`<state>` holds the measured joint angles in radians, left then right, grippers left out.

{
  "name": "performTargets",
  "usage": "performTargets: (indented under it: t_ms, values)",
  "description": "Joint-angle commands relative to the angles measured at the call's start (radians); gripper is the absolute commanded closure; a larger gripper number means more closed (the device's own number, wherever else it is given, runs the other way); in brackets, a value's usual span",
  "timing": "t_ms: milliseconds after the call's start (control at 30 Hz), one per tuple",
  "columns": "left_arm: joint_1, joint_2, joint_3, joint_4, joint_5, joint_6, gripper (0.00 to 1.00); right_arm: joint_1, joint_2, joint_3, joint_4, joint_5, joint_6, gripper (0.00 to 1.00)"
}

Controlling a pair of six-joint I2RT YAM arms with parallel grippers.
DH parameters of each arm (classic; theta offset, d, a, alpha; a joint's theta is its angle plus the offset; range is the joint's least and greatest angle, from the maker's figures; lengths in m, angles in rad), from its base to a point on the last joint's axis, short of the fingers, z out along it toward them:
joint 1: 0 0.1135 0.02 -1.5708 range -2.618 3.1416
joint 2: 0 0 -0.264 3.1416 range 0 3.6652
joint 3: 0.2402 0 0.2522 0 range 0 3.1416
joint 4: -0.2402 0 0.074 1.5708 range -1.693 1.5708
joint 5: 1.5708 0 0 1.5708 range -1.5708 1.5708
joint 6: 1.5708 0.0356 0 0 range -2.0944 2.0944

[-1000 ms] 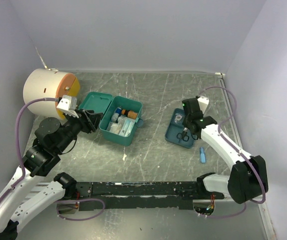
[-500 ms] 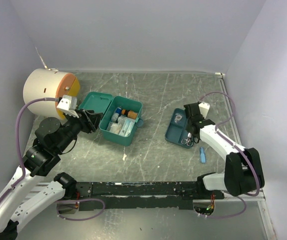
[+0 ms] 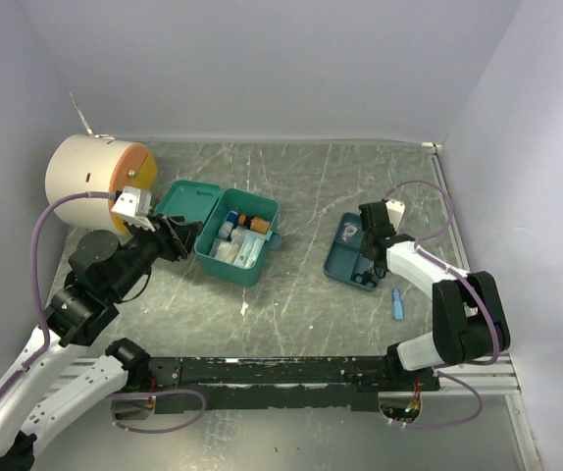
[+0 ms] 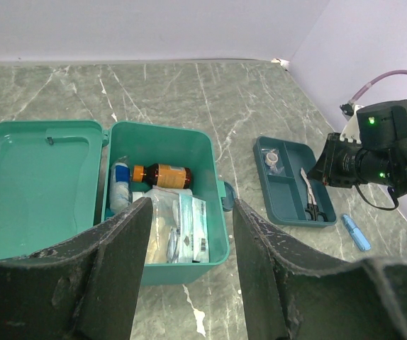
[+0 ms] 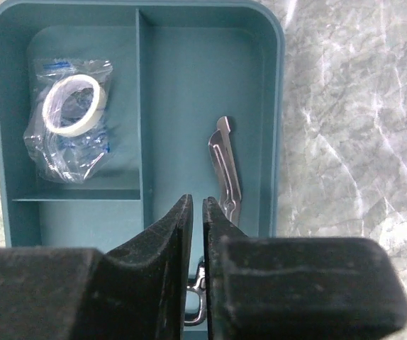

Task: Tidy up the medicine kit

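The medicine kit (image 3: 225, 267) stands open at the left, its lid (image 4: 33, 177) laid flat. Its box (image 4: 214, 163) holds a brown bottle (image 4: 162, 173), a bandage roll (image 4: 120, 183) and flat packets (image 4: 189, 227). My left gripper (image 4: 189, 205) is open and empty, hovering just before the kit's near wall, also seen from above (image 3: 179, 235). My right gripper (image 5: 197, 202) is shut with nothing between the fingers, low over the divided tray (image 5: 278, 106). Metal scissors (image 5: 226, 166) lie in the tray beside the fingers. A bagged tape roll (image 5: 72, 106) lies in the tray's small compartment.
A big cream cylinder with an orange face (image 3: 90, 177) stands at the back left, close behind my left arm. A small blue object (image 3: 397, 302) lies on the table just right of the tray (image 3: 338, 260). Walls close the back and both sides.
My right arm has folded in, bringing the wrist lower over the tray. The scissors now lie nearer the tray's front end. The left arm has not moved.
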<state>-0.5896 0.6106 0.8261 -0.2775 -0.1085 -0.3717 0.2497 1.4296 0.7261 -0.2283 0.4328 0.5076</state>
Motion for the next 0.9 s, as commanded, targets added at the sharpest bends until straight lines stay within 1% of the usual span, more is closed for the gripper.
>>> performTargets:
  t_ms: [0, 67, 133, 333, 467, 733, 867]
  values:
    - [0.002, 0.003, 0.002, 0.016, -0.014, 0.001, 0.40, -0.008, -0.032, -0.001, 0.001, -0.055, 0.003, 0.84]
    - [0.002, 0.005, 0.002, 0.018, -0.012, -0.001, 0.40, -0.008, -0.046, 0.004, -0.027, -0.079, 0.010, 0.78]
    - [0.002, 0.008, 0.001, 0.019, -0.012, -0.001, 0.40, -0.009, -0.059, 0.002, -0.043, -0.089, 0.015, 0.74]
    - [0.002, 0.011, 0.003, 0.019, -0.012, -0.001, 0.40, -0.007, -0.053, 0.008, -0.075, -0.177, 0.019, 0.68]
    - [0.003, 0.012, 0.003, 0.016, -0.014, -0.003, 0.39, -0.007, -0.026, 0.012, -0.075, -0.222, 0.027, 0.67]
    - [0.002, 0.032, 0.012, 0.002, -0.023, -0.010, 0.38, -0.004, 0.044, 0.027, -0.068, -0.243, 0.021, 0.67]
    - [0.002, 0.054, 0.022, -0.015, -0.039, -0.023, 0.38, -0.004, 0.065, 0.031, -0.063, -0.234, 0.020, 0.69]
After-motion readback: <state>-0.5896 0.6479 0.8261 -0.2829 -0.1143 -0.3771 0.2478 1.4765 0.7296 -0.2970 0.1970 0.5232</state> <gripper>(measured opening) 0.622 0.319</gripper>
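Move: Below my right hand, the blue tray's long divider has its middle about 3 cm to my left, 2 cm ahead and 3 cm down. The scissors lie almost right under me, 1 cm to my right. The bagged tape sits some 8 cm ahead and 6 cm left, the blue stick roughly 14 cm back and 9 cm right. From my left hand the divider is about 50 cm right, 10 cm ahead and 30 cm below. I open my nearly shut right fingers part-way and shift about 4 cm left and a couple of centimetres back, from above the scissors towards the line of the tray's long divider. I rise barely at first, then sink to about 3 cm below my start, rolling my hand's left side up some 10 degrees and tipping the fingers further down. ##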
